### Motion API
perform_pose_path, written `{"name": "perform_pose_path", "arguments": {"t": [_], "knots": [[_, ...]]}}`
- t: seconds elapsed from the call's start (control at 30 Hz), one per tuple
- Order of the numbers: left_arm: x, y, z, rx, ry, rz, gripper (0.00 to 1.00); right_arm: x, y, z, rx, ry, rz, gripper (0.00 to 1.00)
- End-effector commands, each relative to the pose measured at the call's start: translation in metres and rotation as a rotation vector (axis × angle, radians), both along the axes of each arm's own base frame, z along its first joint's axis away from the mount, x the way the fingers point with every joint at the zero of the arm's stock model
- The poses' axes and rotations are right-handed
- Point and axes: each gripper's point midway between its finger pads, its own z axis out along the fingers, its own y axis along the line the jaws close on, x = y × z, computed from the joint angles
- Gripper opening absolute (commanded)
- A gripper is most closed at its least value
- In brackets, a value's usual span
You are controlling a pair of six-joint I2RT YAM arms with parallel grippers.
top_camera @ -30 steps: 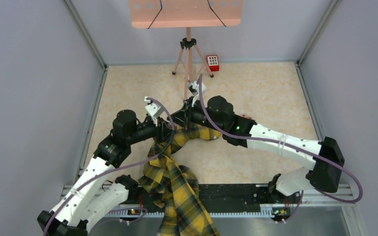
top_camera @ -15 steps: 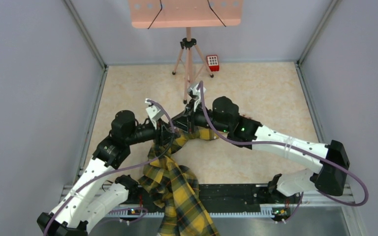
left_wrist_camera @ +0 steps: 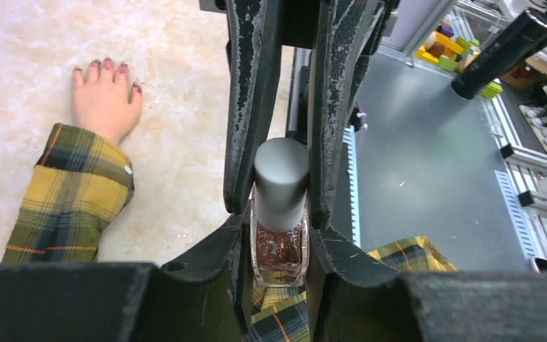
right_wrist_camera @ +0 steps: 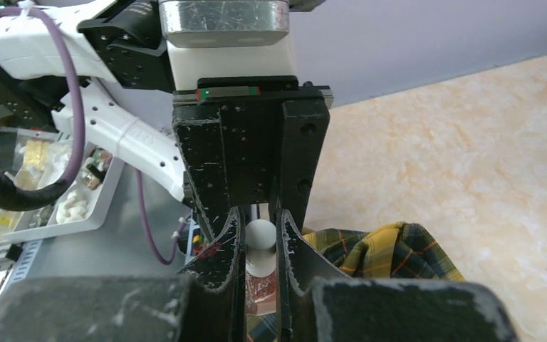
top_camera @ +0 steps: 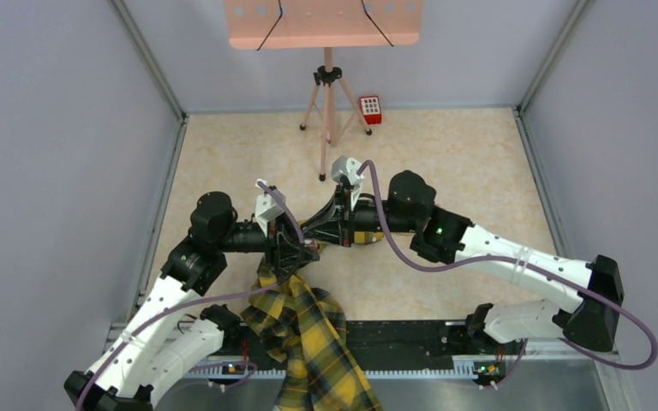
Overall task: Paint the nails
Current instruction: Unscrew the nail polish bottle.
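A pale mannequin hand (left_wrist_camera: pixel 103 103) lies flat on the table, its dark red nails (left_wrist_camera: pixel 107 64) pointing away. Its yellow-black plaid sleeve (left_wrist_camera: pixel 71 185) (top_camera: pixel 308 338) trails to the front edge. In the top view the arms hide the hand. My left gripper (left_wrist_camera: pixel 279 224) (top_camera: pixel 298 250) is shut on a small glass polish bottle (left_wrist_camera: pixel 279 249) of red glitter polish. My right gripper (right_wrist_camera: pixel 260 239) (top_camera: pixel 324 231) faces it from the opposite side, shut on the bottle's grey cap (left_wrist_camera: pixel 281 171) (right_wrist_camera: pixel 260 234). The two grippers meet above the sleeve, to the right of the hand in the left wrist view.
A tripod (top_camera: pixel 328 103) carrying a pink board (top_camera: pixel 323 21) stands at the back middle, with a small red keypad box (top_camera: pixel 370 109) beside it. Grey walls close in the left, right and back. A black rail (top_camera: pixel 411 338) runs along the front edge.
Both grippers have come nearer the front and higher, still joined at the bottle. The right arm has drawn back to the right, and its wrist has turned.
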Motion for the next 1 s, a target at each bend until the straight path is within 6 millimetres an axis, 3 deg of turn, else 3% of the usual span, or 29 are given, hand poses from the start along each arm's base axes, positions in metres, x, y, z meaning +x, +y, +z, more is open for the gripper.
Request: {"name": "perform_pose_path", "arguments": {"t": [0.0, 0.37, 0.53, 0.6, 0.8, 0.97], "knots": [[-0.014, -0.002, 0.023, -0.066, -0.061, -0.092, 0.00, -0.027, -0.003, 0.010, 0.037, -0.072, 0.142, 0.00], [-0.014, -0.002, 0.022, -0.064, -0.061, -0.092, 0.00, -0.029, -0.006, 0.016, 0.065, -0.076, 0.136, 0.02], [-0.005, -0.002, 0.018, -0.046, -0.065, -0.043, 0.00, -0.005, -0.013, 0.024, 0.090, -0.071, -0.022, 0.59], [-0.003, -0.001, 0.017, -0.043, -0.071, -0.026, 0.00, 0.004, -0.019, 0.027, 0.115, -0.065, -0.086, 0.70], [0.008, 0.000, 0.017, -0.035, -0.088, 0.044, 0.00, 0.025, -0.037, 0.035, 0.187, -0.032, -0.221, 0.78], [0.048, 0.013, 0.006, 0.036, -0.107, 0.286, 0.00, 0.044, -0.044, 0.031, 0.201, 0.011, -0.345, 0.78]]}}
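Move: The left hand already grips the upright nail polish bottle, its white cap about 3 cm above that hand point. The right hand already pinches this cap, with the bottle body some 3 cm below it. The fake hand lies on the table about 25 cm ahead of the right hand, 30 cm to its right and 29 cm below; the plaid cuff lies some 23 cm ahead, 16 cm right and equally low. Back together by about 1.5 cm both hands ease, counter-turning a last few degrees, the right counter-clockwise on the cap, the left clockwise with the bottle. Then the right hand opens wide, lets go of the cap and backs off to the right and forward, about 5 cm, swinging clockwise; the left keeps its grip and swings forward some 3 cm, turning back counter-clockwise. ##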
